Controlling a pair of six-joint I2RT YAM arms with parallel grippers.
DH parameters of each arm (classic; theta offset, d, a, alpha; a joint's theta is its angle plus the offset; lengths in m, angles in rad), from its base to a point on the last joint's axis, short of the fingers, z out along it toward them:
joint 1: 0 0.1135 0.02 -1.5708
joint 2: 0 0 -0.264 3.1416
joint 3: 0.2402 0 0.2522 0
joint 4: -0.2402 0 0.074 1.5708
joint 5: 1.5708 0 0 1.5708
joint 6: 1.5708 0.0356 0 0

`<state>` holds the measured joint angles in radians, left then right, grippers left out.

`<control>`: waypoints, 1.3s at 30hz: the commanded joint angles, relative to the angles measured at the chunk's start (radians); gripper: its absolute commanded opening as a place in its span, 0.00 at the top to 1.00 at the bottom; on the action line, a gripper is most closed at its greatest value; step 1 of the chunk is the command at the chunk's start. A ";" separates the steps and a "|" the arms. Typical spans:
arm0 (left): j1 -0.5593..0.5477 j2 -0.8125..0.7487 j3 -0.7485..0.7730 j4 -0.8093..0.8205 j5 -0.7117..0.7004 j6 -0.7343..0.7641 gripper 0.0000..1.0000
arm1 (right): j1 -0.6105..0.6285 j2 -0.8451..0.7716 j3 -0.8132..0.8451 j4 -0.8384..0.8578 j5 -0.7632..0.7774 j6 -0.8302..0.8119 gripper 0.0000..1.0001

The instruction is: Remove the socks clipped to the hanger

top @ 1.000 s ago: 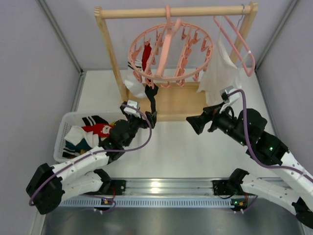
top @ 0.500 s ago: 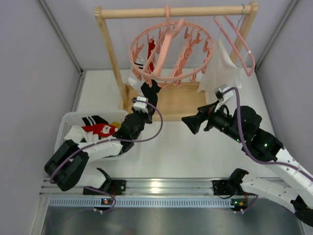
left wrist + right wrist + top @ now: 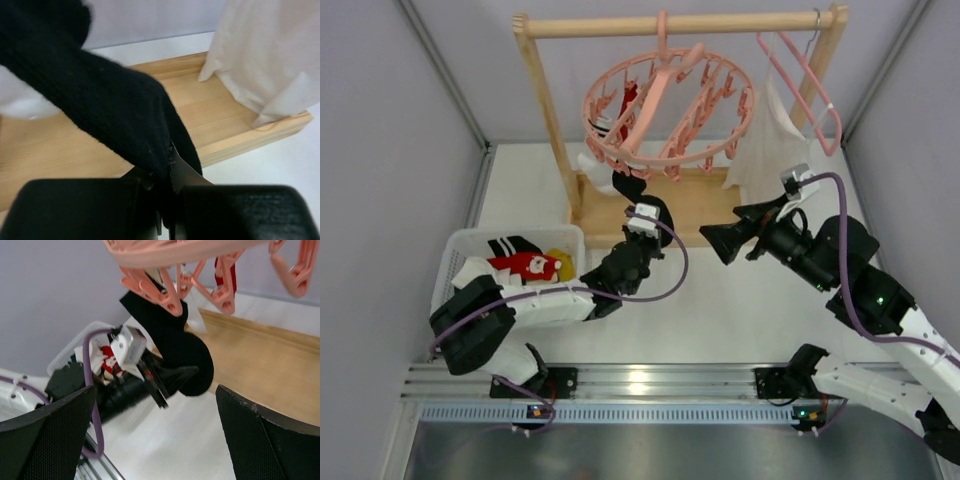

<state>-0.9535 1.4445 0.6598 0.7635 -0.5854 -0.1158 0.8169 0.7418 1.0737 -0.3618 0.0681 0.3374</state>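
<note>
The round salmon-pink hanger (image 3: 665,110) hangs from the wooden rack's top bar, tilted. A black sock (image 3: 632,187) dangles from one of its front clips. My left gripper (image 3: 653,214) is shut on the sock's lower end; in the left wrist view the black sock (image 3: 100,100) runs down between the closed jaws of that gripper (image 3: 167,165). A red sock (image 3: 628,98) and a white sock (image 3: 595,162) stay clipped at the ring's left. My right gripper (image 3: 715,243) hovers open to the right of the black sock (image 3: 175,345), holding nothing.
A white basket (image 3: 455,252) at the left holds several removed socks (image 3: 525,265). The wooden rack (image 3: 546,110) stands on a plank base (image 3: 210,95). A pink triangular coat hanger (image 3: 812,90) carries a white garment (image 3: 765,150) at the right.
My left gripper has moved rightwards and closed on the black sock's lower end, drawing it to the right. The ring hanger is still tilted. The right gripper has stayed open, shifting slightly.
</note>
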 commanded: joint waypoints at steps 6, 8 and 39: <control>-0.212 0.175 0.260 -0.044 -0.348 0.152 1.00 | -0.005 0.085 0.215 0.021 -0.013 0.014 0.01; -0.252 0.227 0.331 -0.059 -0.367 0.177 1.00 | -0.007 0.111 0.271 -0.008 -0.024 0.000 0.04; -0.352 0.379 0.492 -0.061 -0.444 0.274 1.00 | 0.073 0.501 0.591 -0.279 0.352 -0.285 0.41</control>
<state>-1.2964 1.8355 1.1305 0.6773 -1.0157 0.1524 0.8772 1.2385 1.6062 -0.6537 0.3229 0.0734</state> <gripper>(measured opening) 0.018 0.587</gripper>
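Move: Some 9 cm ahead of the open right hand, 13 cm to its left and nearly level with it, is the clip holding the black sock. From the left hand, its fingers already shut on that sock's lower end, the clip is roughly 15 cm above, 3 cm ahead and 5 cm left. The striped white sock hangs about 7 cm left of the clip and 7 cm farther out; the red sock is 13 cm beyond and 2 cm left of the clip. Keeping its pinch on the black sock, the left hand drags it about 12 cm right and a little back, then holds it there. Meanwhile the right hand rises some 10 cm, then comes forward about 8 cm, drifting left and sinking most of the way back down to the clip; it rolls left side down some 25 degrees and its fingers narrow to a bit over half open. ##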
